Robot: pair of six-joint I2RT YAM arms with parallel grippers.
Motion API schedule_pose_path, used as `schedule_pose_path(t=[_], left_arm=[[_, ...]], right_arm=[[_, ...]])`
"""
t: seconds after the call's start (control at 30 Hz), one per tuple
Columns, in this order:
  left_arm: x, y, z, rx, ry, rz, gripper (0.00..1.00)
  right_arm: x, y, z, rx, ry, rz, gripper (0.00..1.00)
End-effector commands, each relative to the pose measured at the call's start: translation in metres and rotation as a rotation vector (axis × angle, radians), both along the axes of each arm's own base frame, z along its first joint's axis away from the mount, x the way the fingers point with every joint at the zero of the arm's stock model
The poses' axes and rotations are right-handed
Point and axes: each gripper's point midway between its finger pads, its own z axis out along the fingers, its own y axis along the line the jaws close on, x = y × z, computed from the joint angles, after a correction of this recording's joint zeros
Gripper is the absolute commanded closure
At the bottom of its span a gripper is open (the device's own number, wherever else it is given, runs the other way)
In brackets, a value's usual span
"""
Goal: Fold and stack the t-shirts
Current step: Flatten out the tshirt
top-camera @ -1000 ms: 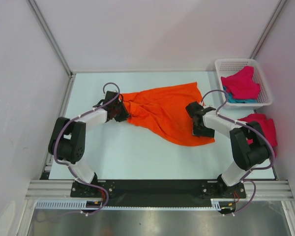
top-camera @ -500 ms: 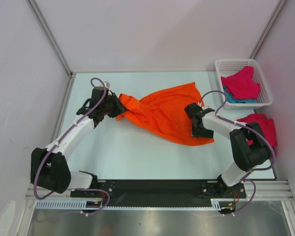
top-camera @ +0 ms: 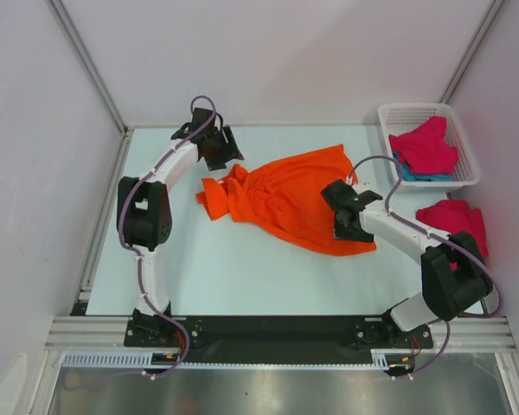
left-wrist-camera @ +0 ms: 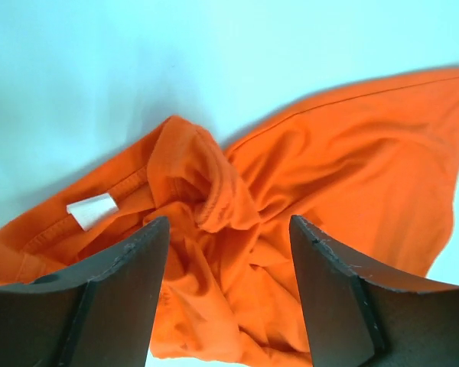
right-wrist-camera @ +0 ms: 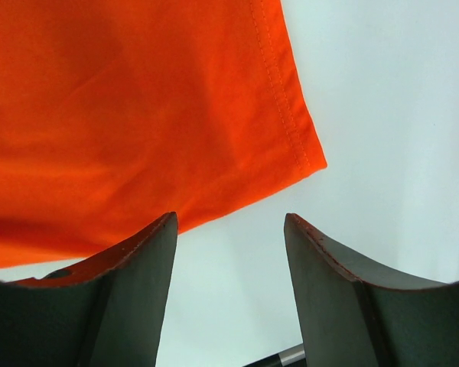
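The orange t-shirt [top-camera: 290, 194] lies spread across the middle of the table, its left end bunched into folds [left-wrist-camera: 214, 191] with a white label [left-wrist-camera: 92, 210] showing. My left gripper [top-camera: 221, 151] hangs open above that bunched end [left-wrist-camera: 229, 229], holding nothing. Over the shirt's right side my right gripper [top-camera: 342, 212] is open too; in its wrist view bare table lies between the fingers [right-wrist-camera: 229, 222], next to a hemmed corner [right-wrist-camera: 306, 153]. One magenta-red t-shirt [top-camera: 426, 147] lies on a teal t-shirt [top-camera: 413, 175] in the basket. A second magenta-red t-shirt [top-camera: 454, 218] is on the table at the right.
The white mesh basket [top-camera: 396, 114] stands at the table's far right corner. White walls close in the table on the left, back and right. The black base rail [top-camera: 268, 328] runs along the near edge.
My left gripper opened, let go of the orange shirt's left end and swung up toward the back. The released end dropped into a bunch. The right gripper barely moved.
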Motion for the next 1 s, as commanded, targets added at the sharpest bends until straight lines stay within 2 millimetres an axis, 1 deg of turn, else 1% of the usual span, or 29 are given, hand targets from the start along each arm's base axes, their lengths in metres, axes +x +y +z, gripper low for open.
schedule_pose_path(t=[0.0,0.03,0.07,0.1,0.13,0.17,0.2,0.23,0.3,0.33,0.4,0.43,0.47,0.53,0.57,0.6,0.77,0.97], left_arm=[[-0.016,-0.001,0.010,0.002,0.030,-0.039,0.30],[-0.023,-0.001,0.024,-0.004,-0.002,-0.045,0.30],[-0.041,0.003,0.005,0.008,0.041,-0.047,0.30],[-0.045,0.004,0.006,0.001,0.019,-0.047,0.30],[-0.055,0.005,0.025,-0.013,-0.025,-0.045,0.30],[-0.078,0.010,0.002,0.000,0.023,-0.043,0.31],[-0.082,0.010,0.005,-0.009,-0.006,-0.042,0.31],[-0.103,0.016,0.003,-0.009,-0.008,-0.033,0.30],[-0.111,0.016,0.005,-0.018,-0.020,-0.038,0.31],[-0.116,0.017,-0.001,-0.015,-0.007,-0.039,0.31],[-0.120,0.014,-0.004,-0.027,-0.001,-0.047,0.31],[-0.127,0.013,-0.012,-0.027,0.018,-0.050,0.31],[-0.127,0.010,-0.013,-0.036,0.006,-0.056,0.31],[-0.135,0.004,-0.025,-0.043,0.027,-0.063,0.31],[-0.135,0.001,-0.027,-0.051,0.025,-0.064,0.31],[-0.139,-0.001,-0.036,-0.048,0.044,-0.070,0.31],[-0.142,-0.008,-0.058,-0.049,0.075,-0.072,0.31],[-0.140,-0.009,-0.070,-0.055,0.078,-0.061,0.34]], right_arm=[[0.003,0.004,0.021,0.008,-0.050,-0.014,0.37],[0.003,0.005,0.021,0.007,-0.049,-0.011,0.37],[0.003,0.006,0.021,0.008,-0.047,-0.008,0.37],[0.003,0.007,0.020,0.009,-0.047,-0.008,0.37],[0.004,0.009,0.020,0.010,-0.047,-0.001,0.37],[0.004,0.011,0.016,0.006,-0.039,0.003,0.37],[0.004,0.012,0.015,0.006,-0.038,0.003,0.37],[0.005,0.016,0.010,0.001,-0.028,0.014,0.37],[0.004,0.023,0.008,0.001,-0.025,0.029,0.37],[0.004,0.025,0.005,-0.004,-0.021,0.032,0.37],[0.002,0.030,0.004,-0.006,-0.020,0.041,0.37],[0.001,0.030,0.004,-0.009,-0.019,0.044,0.37],[0.001,0.031,0.003,-0.010,-0.019,0.045,0.37],[-0.001,0.030,0.002,-0.015,-0.016,0.045,0.37],[-0.002,0.030,0.001,-0.017,-0.012,0.045,0.37],[-0.002,0.029,0.001,-0.019,-0.012,0.045,0.37],[-0.002,0.023,0.002,-0.037,-0.012,0.040,0.37],[-0.001,0.011,-0.003,-0.042,0.002,0.007,0.37]])
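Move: The left hand is open over the orange t-shirt's bunched left end. The near edge it heads for is about 16 cm back, level left-right and 9 cm below; a raised fold lies 2 cm ahead and 1 cm right, and a loose flap 11 cm back and 6 cm left, both about 8-9 cm down. For the right hand, the shirt's near right corner is 6 cm right, 1 cm ahead and 5 cm down. Without any touch to be seen, the open left hand draws back some 15 cm over the bunched end towards the shirt's near edge. It dips a little on the way, then sinks straight on to about 7 cm lower, fingers tipping slightly steeper. The right hand, still open, slides about 2 cm left along the near edge, away from the corner. ##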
